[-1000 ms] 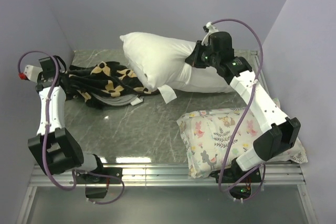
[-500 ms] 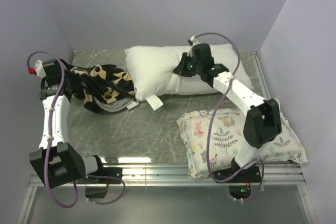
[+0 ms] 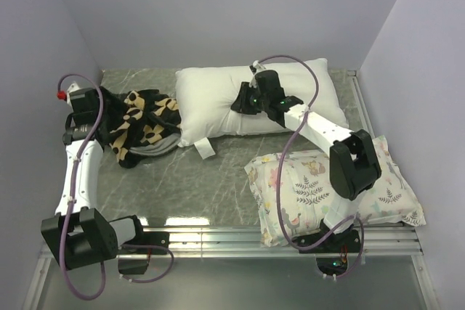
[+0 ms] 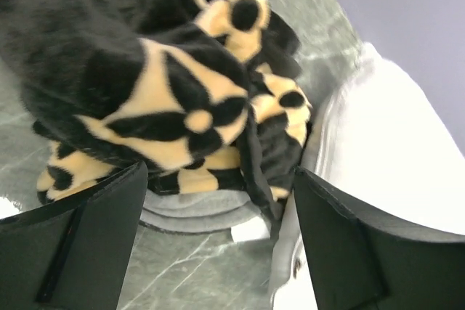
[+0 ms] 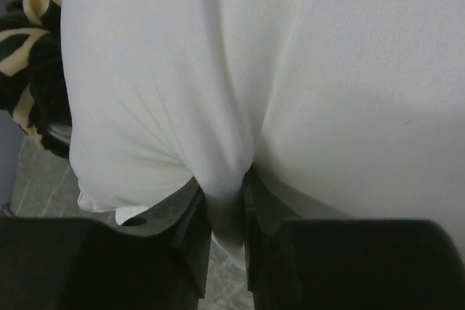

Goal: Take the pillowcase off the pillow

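The black pillowcase (image 3: 142, 123) with tan flower motifs lies crumpled at the left of the table, fully off the pillow. The plain white pillow (image 3: 211, 99) lies flat beside it, its tag (image 3: 205, 150) pointing toward the front. My left gripper (image 4: 218, 252) hovers open over the pillowcase (image 4: 145, 92), nothing between its fingers; the pillow (image 4: 392, 150) edge shows at its right. My right gripper (image 5: 227, 215) pinches a fold of the pillow (image 5: 327, 70) near its middle, and shows from above as the right gripper (image 3: 243, 101).
A floral-print pillow (image 3: 327, 186) lies at the front right under the right arm. Purple walls close in left, back and right. A metal rail (image 3: 232, 234) runs along the near table edge.
The pillow came down flat while the right gripper held it. My left gripper opened and let go of the pillowcase, which now rests heaped on the table.
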{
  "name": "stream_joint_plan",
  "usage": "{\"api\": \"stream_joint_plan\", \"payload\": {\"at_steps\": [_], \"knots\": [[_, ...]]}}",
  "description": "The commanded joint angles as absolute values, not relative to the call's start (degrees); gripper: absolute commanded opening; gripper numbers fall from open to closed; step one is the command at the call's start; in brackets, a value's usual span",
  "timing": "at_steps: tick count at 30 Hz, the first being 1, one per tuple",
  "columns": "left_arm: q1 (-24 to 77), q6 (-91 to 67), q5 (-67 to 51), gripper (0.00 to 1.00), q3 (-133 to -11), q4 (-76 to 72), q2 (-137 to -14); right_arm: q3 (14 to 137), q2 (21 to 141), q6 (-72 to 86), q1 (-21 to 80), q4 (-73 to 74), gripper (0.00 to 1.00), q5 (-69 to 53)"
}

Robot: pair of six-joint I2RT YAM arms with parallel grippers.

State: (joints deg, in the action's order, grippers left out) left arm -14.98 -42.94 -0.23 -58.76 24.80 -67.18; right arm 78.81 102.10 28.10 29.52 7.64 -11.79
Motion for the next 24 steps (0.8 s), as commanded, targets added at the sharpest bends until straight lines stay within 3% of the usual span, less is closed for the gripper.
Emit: {"api": "stream_joint_plan", "payload": {"at_steps": [1, 2, 5, 9, 10, 15, 24], "knots": [[-12.3, -36.1, -0.6, 0.87, -62.8, 25.0, -64.3, 80.8, 96.9, 27.6, 30.0, 7.1, 0.34, -9.8], [-10.0, -35.3, -0.1, 0.87, -63.6, 25.9, -63.2, 80.7, 96.0, 27.4, 30.1, 7.6, 0.45, -9.6], [-4.8, -33.0, 4.0, 0.88, -64.3, 27.5, -61.0, 80.2, 90.6, 26.7, 30.0, 9.0, 0.63, -8.4], [1.6, -31.6, 4.9, 0.89, -62.7, 26.9, -57.6, 78.4, 83.8, 25.8, 29.9, 10.6, 0.74, -7.4], [3.0, -31.1, 5.4, 0.89, -62.3, 26.8, -56.4, 77.9, 82.3, 25.2, 29.9, 10.8, 0.89, -6.6], [11.4, -29.0, 7.7, 0.89, -60.6, 28.1, -53.4, 70.9, 71.7, 24.7, 29.9, 11.5, 0.91, -6.0], [12.9, -24.5, 5.3, 0.9, -53.2, 27.2, -45.1, 49.8, 50.8, 26.5, 29.9, 9.2, 0.94, -0.1]]}}
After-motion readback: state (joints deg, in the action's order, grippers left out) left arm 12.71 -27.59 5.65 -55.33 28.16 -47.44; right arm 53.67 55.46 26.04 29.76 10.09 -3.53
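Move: The right fingers still pinch a fold of the pillow, whose middle lies about 6 cm to their right, level and 4 cm lower; its white tag is some 13 cm back, 12 cm left. The open left hand has the pillowcase heap about 9 cm right, 2 cm ahead and 14 cm below, with the pillow's middle some 46 cm right, 7 cm ahead. Right fingers release the pillow, lifting back and rightward; the open left swings about 13 cm right and back. ##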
